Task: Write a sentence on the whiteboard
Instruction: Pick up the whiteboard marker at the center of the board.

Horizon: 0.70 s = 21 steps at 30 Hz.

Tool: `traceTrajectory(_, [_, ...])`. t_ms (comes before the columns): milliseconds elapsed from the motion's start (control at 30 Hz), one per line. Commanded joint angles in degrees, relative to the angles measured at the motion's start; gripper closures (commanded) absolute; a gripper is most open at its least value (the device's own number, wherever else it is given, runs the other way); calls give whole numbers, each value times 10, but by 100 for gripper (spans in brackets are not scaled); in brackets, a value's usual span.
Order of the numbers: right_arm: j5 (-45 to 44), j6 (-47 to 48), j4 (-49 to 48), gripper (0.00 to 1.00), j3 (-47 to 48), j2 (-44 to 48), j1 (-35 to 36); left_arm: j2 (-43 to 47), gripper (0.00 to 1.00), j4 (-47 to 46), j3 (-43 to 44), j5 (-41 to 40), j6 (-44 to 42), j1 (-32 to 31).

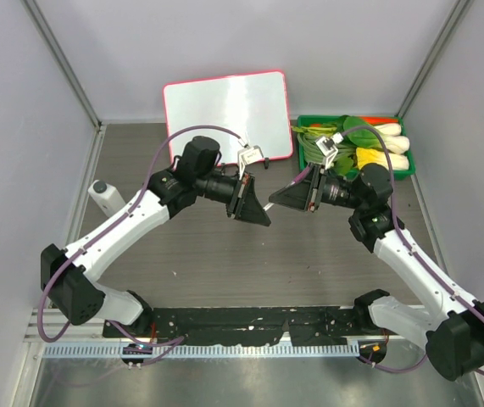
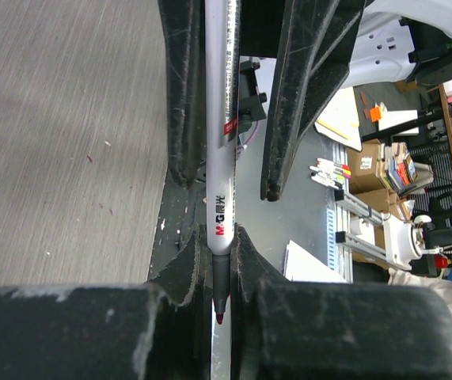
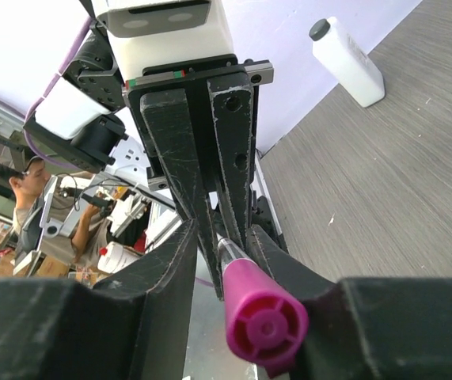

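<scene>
The whiteboard [image 1: 225, 114] lies at the back of the table, white with a pink-red frame, and no sentence shows on it. Both arms meet above the table in front of it. My left gripper [image 1: 258, 212] [image 2: 219, 245] is shut on a slim white marker [image 2: 219, 198], close to its bare dark-red tip. The marker's barrel runs away from it into my right gripper [image 1: 282, 199] [image 3: 226, 245]. Those jaws straddle the marker's pink rear end [image 3: 261, 317]. The pink end lies against one finger, with a gap to the other.
A green tray [image 1: 309, 123] of vegetables sits right of the whiteboard at the back. A small white bottle [image 1: 103, 197] [image 3: 348, 59] with a dark cap stands near the left wall. A black strip [image 1: 250, 326] runs along the near edge between the arm bases.
</scene>
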<state>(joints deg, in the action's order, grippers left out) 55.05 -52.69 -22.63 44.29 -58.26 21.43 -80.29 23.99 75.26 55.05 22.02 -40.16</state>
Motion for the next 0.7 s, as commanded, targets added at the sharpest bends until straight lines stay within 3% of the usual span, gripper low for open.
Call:
traceTrajectory(0, [25, 1, -21, 66, 14, 13, 3, 15, 100, 6, 3, 5, -15, 1])
traceTrajectory(367, [46, -2, -3, 78, 9, 26, 4, 14, 100, 20, 6, 3, -28, 0])
traceTrajectory(533, [50, -2, 0, 77, 1, 29, 3, 15, 100, 21, 5, 3, -29, 0])
traceTrajectory(600, [47, -3, 0, 84, 0, 31, 4, 15, 100, 23, 4, 4, -30, 0])
traceTrajectory(633, [46, -3, 0, 94, 0, 31, 4, 15, 100, 24, 4, 3, -30, 0])
traceTrajectory(667, [44, -4, 1, 99, 0, 31, 3, 15, 100, 25, 3, 3, -31, 0])
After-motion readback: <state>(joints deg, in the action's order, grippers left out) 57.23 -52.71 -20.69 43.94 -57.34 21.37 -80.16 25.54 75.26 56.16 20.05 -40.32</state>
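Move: The left hand already pinches the marker near its writing tip; the marker's middle is about 5 cm to that hand's right and 2 cm ahead. The right hand's open fingers already straddle the pink-ended part, the marker's middle some 3 cm to its left and 1 cm back. From the right hand the whiteboard stands about 26 cm ahead, 15 cm left and 20 cm lower; the vegetable crate is 27 cm ahead, 21 cm right, 28 cm below. The right hand eases about 1 cm back towards the robot, sinking a touch, so that the marker's pink end comes centrally between its fingers, and its fingers meanwhile close from well under half open to nearly shut, pinching the barrel beside the pink part as they end. The left hand keeps its grip near the tip and holds the marker out almost still, drifting back only about half a centimetre, so both hands have it at the end. ##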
